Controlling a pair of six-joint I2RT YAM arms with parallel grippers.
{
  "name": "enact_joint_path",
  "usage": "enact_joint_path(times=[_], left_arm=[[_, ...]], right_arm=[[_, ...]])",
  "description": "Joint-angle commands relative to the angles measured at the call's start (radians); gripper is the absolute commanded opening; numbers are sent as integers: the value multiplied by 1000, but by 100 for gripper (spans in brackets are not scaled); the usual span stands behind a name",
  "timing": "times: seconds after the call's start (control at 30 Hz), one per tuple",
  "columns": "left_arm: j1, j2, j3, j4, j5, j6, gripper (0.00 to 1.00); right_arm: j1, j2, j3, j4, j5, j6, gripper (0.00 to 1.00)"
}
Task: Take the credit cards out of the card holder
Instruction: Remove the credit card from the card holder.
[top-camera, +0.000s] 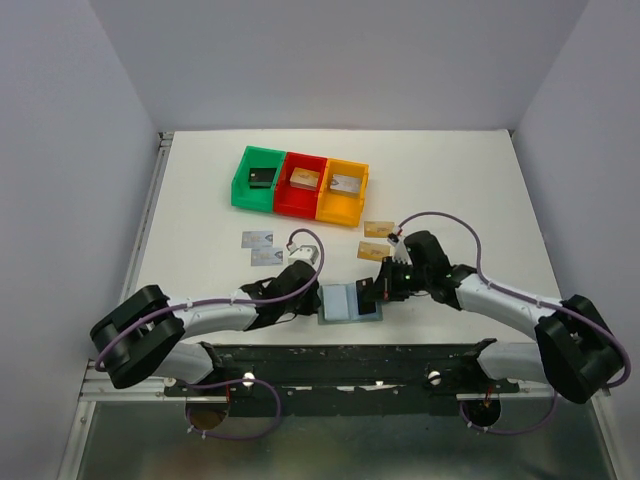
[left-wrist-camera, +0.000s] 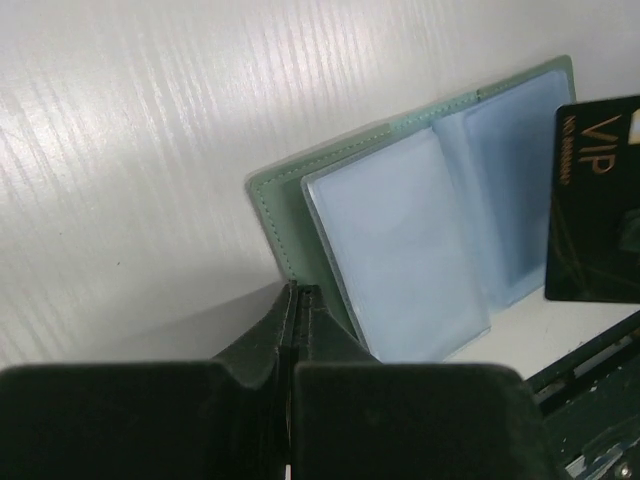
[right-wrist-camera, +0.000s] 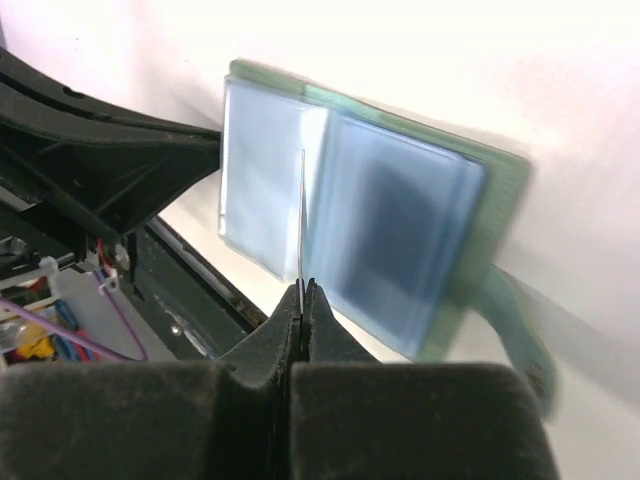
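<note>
The card holder (top-camera: 345, 303) lies open near the table's front edge, its pale blue pockets (left-wrist-camera: 400, 250) facing up inside a green cover (right-wrist-camera: 500, 190). My right gripper (right-wrist-camera: 303, 290) is shut on a black credit card (left-wrist-camera: 595, 200) marked VIP. In the right wrist view the card stands edge-on (right-wrist-camera: 302, 215) above the holder's middle. My left gripper (left-wrist-camera: 297, 292) is shut, its tips against the holder's green left edge; whether they pinch it I cannot tell. Two silvery cards (top-camera: 260, 248) and two tan-gold cards (top-camera: 374, 239) lie flat on the table behind the arms.
A green bin (top-camera: 238, 186), a red bin (top-camera: 288, 193) and an orange bin (top-camera: 338, 210) stand in a row at the back, each with a card inside. The dark base rail (top-camera: 340, 360) runs just in front of the holder. White walls close off both sides.
</note>
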Motion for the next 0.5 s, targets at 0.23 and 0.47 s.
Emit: enact_joint_path(times=[0.23,0.47], left_arm=[[-18,-216,-18,-190,28,127,18],[-14,-304,102,-205,-4,193,99]], right_arm=[[-12,-188,148,-337,83,-249,0],[8,-202,289,-484,38,-424,0]])
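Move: About 14 cm ahead of the right hand, on the table 5 cm lower, is the near orange card; the far one is some 21 cm ahead and 1 cm right. The black card is already in the right fingers. The card holder's middle is roughly 6 cm left and 1 cm back of the right hand, 4 cm below, and about 8 cm to the right of the left hand, level fore and aft, 1 cm below. Lifting the black card away from the holder, the right hand, still pinching it, slides 2 cm right, then climbs about 7 cm and edges forward towards the orange cards, its fingertips swinging forward. The left hand, shut at the holder's left edge, first drags it back and left some 2.5 cm, then opens wide and rises off it, easing slightly forward and right. ##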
